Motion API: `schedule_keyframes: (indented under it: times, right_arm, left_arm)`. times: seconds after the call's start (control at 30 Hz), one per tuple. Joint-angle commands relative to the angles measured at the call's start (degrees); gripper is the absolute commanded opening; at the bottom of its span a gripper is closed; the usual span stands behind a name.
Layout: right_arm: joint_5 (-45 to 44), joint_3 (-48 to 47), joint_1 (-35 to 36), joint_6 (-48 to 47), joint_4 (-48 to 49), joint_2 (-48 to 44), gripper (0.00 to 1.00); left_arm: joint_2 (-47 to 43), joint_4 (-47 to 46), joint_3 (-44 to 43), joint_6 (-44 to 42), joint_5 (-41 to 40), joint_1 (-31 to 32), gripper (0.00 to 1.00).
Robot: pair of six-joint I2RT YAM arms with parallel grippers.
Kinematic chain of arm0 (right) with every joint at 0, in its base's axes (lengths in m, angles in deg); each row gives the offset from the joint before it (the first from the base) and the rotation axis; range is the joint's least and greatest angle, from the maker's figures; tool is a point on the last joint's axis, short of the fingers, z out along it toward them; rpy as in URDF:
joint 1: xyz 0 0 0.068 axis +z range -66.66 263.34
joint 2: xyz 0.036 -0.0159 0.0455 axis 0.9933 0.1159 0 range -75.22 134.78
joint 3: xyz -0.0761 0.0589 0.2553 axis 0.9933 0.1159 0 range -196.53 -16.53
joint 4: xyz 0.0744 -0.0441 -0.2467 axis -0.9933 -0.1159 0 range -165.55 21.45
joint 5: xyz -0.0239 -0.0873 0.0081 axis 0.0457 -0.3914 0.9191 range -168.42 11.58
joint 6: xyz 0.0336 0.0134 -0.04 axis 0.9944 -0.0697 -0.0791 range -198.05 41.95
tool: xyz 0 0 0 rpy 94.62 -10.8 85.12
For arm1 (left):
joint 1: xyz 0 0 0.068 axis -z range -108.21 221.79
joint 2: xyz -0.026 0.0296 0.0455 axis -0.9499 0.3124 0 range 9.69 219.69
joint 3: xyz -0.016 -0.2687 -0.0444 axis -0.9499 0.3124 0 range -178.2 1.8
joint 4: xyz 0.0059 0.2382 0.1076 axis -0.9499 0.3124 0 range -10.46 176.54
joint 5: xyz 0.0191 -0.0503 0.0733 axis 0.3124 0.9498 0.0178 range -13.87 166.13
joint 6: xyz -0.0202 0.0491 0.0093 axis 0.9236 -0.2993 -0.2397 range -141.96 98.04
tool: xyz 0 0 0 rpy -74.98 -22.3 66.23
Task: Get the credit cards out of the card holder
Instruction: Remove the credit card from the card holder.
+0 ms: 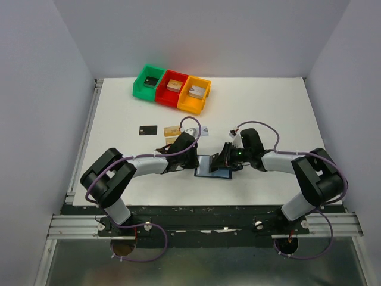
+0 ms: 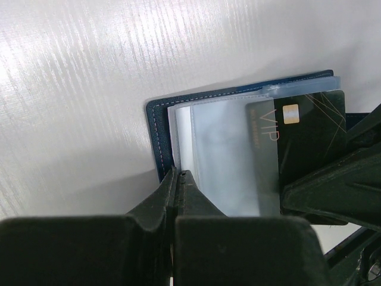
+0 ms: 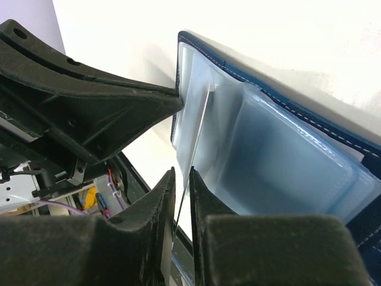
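The navy card holder (image 1: pixel 213 167) lies open on the table between my two arms, its pale blue sleeve pages (image 2: pixel 226 161) facing up. A black credit card (image 2: pixel 305 128) marked VIP sticks partway out of a sleeve. My left gripper (image 2: pixel 178 174) is shut, its tips pressing on the holder's left edge. My right gripper (image 3: pixel 181 173) straddles the black card's thin edge (image 3: pixel 193 155) with narrow gaps on both sides, so it is open. Several credit cards lie loose behind the left arm: a black one (image 1: pixel 148 129), two tan-gold ones (image 1: pixel 172 129) and a silver-grey one (image 1: pixel 200 131).
Green (image 1: pixel 149 80), red (image 1: pixel 172 89) and orange (image 1: pixel 196 94) bins, each holding a small block, stand in a row at the back of the table. The two grippers work almost tip to tip over the holder. The table's near edge (image 1: pixel 202 206) runs in front of the holder.
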Motion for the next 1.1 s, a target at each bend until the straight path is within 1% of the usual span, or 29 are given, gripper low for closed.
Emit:
schedule_keyframes:
  times: [0.0,0.2,0.33,0.37,0.6,0.67,0.7,0.73,0.83,0.9,0.93,0.97,1.0,1.07]
  right_arm:
    - [-2.53,0.73,-0.77,-1.24,-1.93,-1.62,0.21]
    - [-4.29,1.08,-1.48,-1.77,-4.48,-2.41,0.12]
    - [-6.66,1.87,-2.27,-1.78,-6.24,-3.63,0.02]
    - [-7.19,2.22,-2.44,-1.77,-6.42,-4.25,0.0]
    - [-8.95,2.32,-3.24,-3.88,-11.07,-8.38,0.0]
    - [-9.91,1.44,-3.32,-5.2,-13.7,-10.4,0.0]
    - [-10.7,1.09,-3.32,-6.07,-16.76,-11.54,0.0]
    - [-11.49,0.39,-3.32,-7.3,-18.53,-13.29,0.0]
    - [-14.04,-1.98,-3.32,-11.43,-25.03,-18.21,0.0]
    - [-15.01,-4.0,-3.41,-14.59,-29.07,-21.03,0.0]
    - [-14.93,-5.41,-3.41,-16.35,-31.36,-22.09,0.0]
    - [-14.14,-6.29,-3.33,-17.84,-32.69,-23.14,0.0]
    - [-12.05,-7.43,-3.32,-19.77,-33.83,-23.76,0.0]
    - [-5.91,-8.75,-3.24,-22.85,-34.63,-25.34,0.0]
  left_arm:
    - [0.86,5.84,1.69,-0.54,-1.63,0.22,0.0]
    - [0.68,5.31,2.13,-0.36,-1.54,0.22,0.0]
    - [0.51,5.22,2.13,-0.89,-1.63,0.22,0.0]
    - [0.42,5.22,2.13,-1.24,-1.63,0.22,0.0]
    - [-1.07,4.25,1.43,-2.64,-0.75,0.31,0.0]
    - [-1.86,4.69,0.38,-3.17,-0.31,0.31,0.0]
    - [-2.47,4.95,-0.33,-3.44,0.13,0.31,0.0]
    - [-3.18,5.22,-1.12,-3.96,0.39,0.31,0.02]
    - [-6.42,6.18,-3.58,-5.1,1.36,0.31,0.22]
    - [-9.23,7.94,-6.03,-6.51,1.01,0.31,0.42]
    - [-10.81,8.99,-7.18,-6.86,0.49,0.31,0.51]
    - [-12.31,9.43,-7.8,-7.3,0.05,0.31,0.6]
    - [-14.41,9.27,-7.89,-7.65,-0.3,0.22,0.67]
    - [-18.8,7.78,-6.93,-8.36,0.56,-0.21,0.82]
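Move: The black card, still about a third in the sleeve of the open card holder, stands between the right hand's fingers, its middle roughly 2 cm ahead and 1 cm left of that hand, level with it. The holder's middle lies about 2 cm left of that hand and 3 cm below, neither ahead nor back. From the left hand, shut on the holder's left edge, the card is some 7 cm right, 1 cm ahead and 2 cm higher, the silver card about 18 cm ahead and 3 cm right. The right hand slips about 5 cm to its right along the holder, dipping a touch while its fingers close to pinch the black card, then draws it clear of the sleeve and climbs some 7 cm from its low point, the fingers swinging a little up towards level. The left hand keeps its shut fingertips on the holder's left edge almost to the end, eases back barely 1 cm, then opens them and lifts off about 7 cm as the card comes away. ##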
